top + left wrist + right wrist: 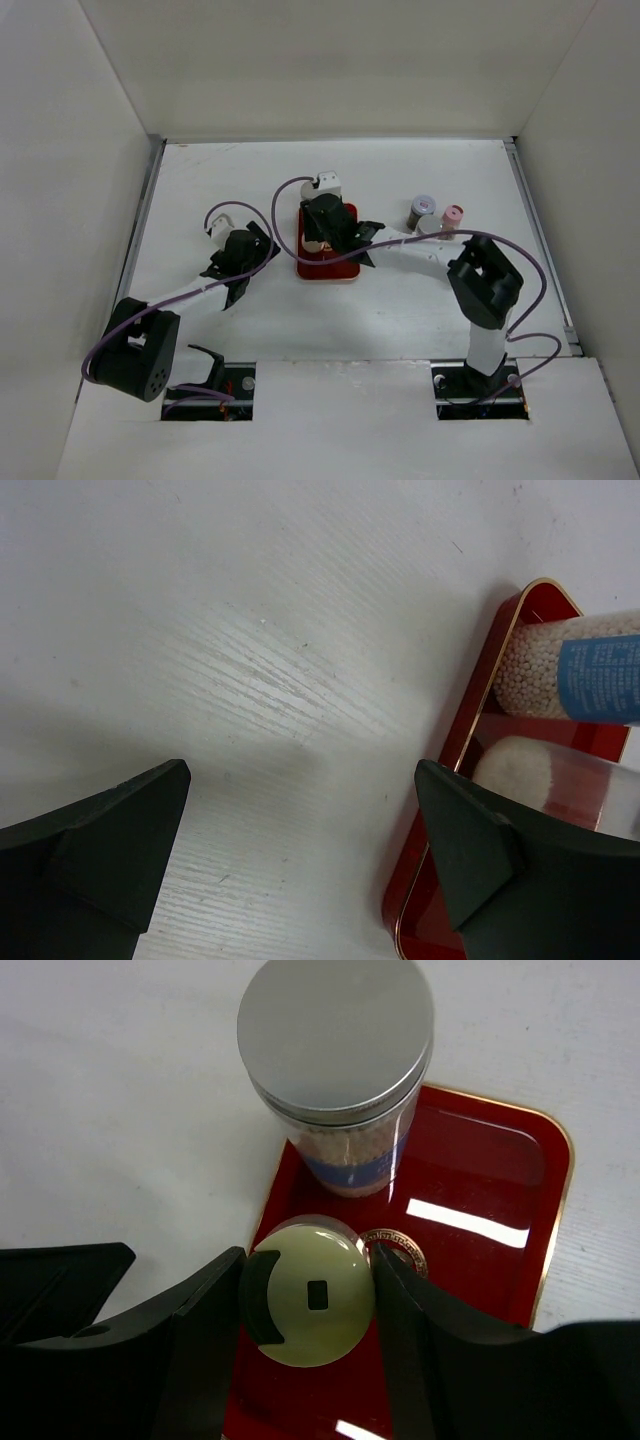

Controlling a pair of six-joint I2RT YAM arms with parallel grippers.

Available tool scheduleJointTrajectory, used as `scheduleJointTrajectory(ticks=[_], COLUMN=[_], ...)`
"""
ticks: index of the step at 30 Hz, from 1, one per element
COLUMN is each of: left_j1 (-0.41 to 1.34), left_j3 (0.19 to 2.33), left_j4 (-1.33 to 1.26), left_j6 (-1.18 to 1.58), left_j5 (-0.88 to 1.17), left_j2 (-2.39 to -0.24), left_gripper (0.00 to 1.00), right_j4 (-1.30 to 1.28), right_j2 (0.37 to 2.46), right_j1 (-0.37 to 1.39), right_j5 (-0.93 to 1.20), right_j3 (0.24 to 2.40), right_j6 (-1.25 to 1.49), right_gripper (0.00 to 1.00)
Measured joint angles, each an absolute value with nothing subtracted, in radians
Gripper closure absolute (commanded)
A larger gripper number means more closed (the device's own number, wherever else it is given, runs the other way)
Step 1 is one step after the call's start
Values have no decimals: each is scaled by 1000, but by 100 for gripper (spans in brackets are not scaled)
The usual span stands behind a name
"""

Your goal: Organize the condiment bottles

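My right gripper (307, 1257) is shut on a condiment bottle with a pale yellow cap (315, 1300); a finger presses each side of the cap. This bottle stands on the red tray (480, 1180) beside its gold emblem. A grey-capped bottle with a blue label (335, 1035) stands at the tray's far corner. In the top view the right gripper (330, 235) hangs over the tray (330, 270). My left gripper (300, 820) is open over bare table just left of the tray (470, 720), with nothing between its fingers. Three more bottles (430, 215) cluster to the right.
The right-hand cluster has a greyish cap (423, 207), a pink cap (453, 213) and a pale cap (430, 226). White walls enclose the table on three sides. The right arm's elbow (485, 280) sits near that cluster.
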State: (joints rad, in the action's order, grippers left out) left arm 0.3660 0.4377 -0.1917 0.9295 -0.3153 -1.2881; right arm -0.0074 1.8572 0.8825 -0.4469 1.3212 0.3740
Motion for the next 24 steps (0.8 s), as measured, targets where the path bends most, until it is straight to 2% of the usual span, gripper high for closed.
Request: scheduleJointTrajectory(ticks=[3,6,8,12,17,21,24], left_j1=[366,366,366,365,365,366,367], left_j3=[438,438,438,438,438,438,438], left_j4=[-192,-192,-192,-192,-192,-194,-199], left_j6=[931,932,932,932,932,933,933], left_j5=[-313,-312,-310,-309,-307,-305,-302], left_j2=[-1288,-1288,-1288,-1288,-1288,-1289,-1295], left_gripper=[0,0,0,0,0,0,0], right_j4=[-10,-4,-4,-7,18,74,86], right_j2=[1885,1890,1885,1809,1485,1211,1130], right_j1=[888,891,892,892,834,611,397], right_j5=[-446,-454,-456,-454,-447,-476,-513], right_j3=[1324,1327,1327,1298,1130,987,902], right_j6=[378,383,384,380,376,382,390], right_gripper=[38,20,14,12,15,16,16])
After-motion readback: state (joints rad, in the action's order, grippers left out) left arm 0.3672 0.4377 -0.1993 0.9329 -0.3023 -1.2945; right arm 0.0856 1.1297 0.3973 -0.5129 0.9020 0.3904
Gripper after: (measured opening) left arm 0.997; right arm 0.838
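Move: Just below the right hand, which holds the pale-capped bottle, is the tray, its middle some 12 cm down, 4 cm to the right and 1 cm ahead. The silver-lidded jar already stands in it, about 7 cm straight ahead of the hand. Off to the right are the purple-lidded jar, 26 cm right and 5 cm ahead, and the tall white bottle, 26 cm right and 2 cm back. From the left hand, the tray's middle lies roughly 15 cm right, level with it. Setting the pale-capped bottle down in the tray behind the silver-lidded jar, the right hand sinks barely more than a centimetre, opens its fingers and lets go of the cap. It then climbs clear and sweeps fast to the right, ending some 28 cm over and 15 cm higher, towards the remaining bottles, with fingers still wide, tipping upward and swinging about 30 degrees clockwise. ##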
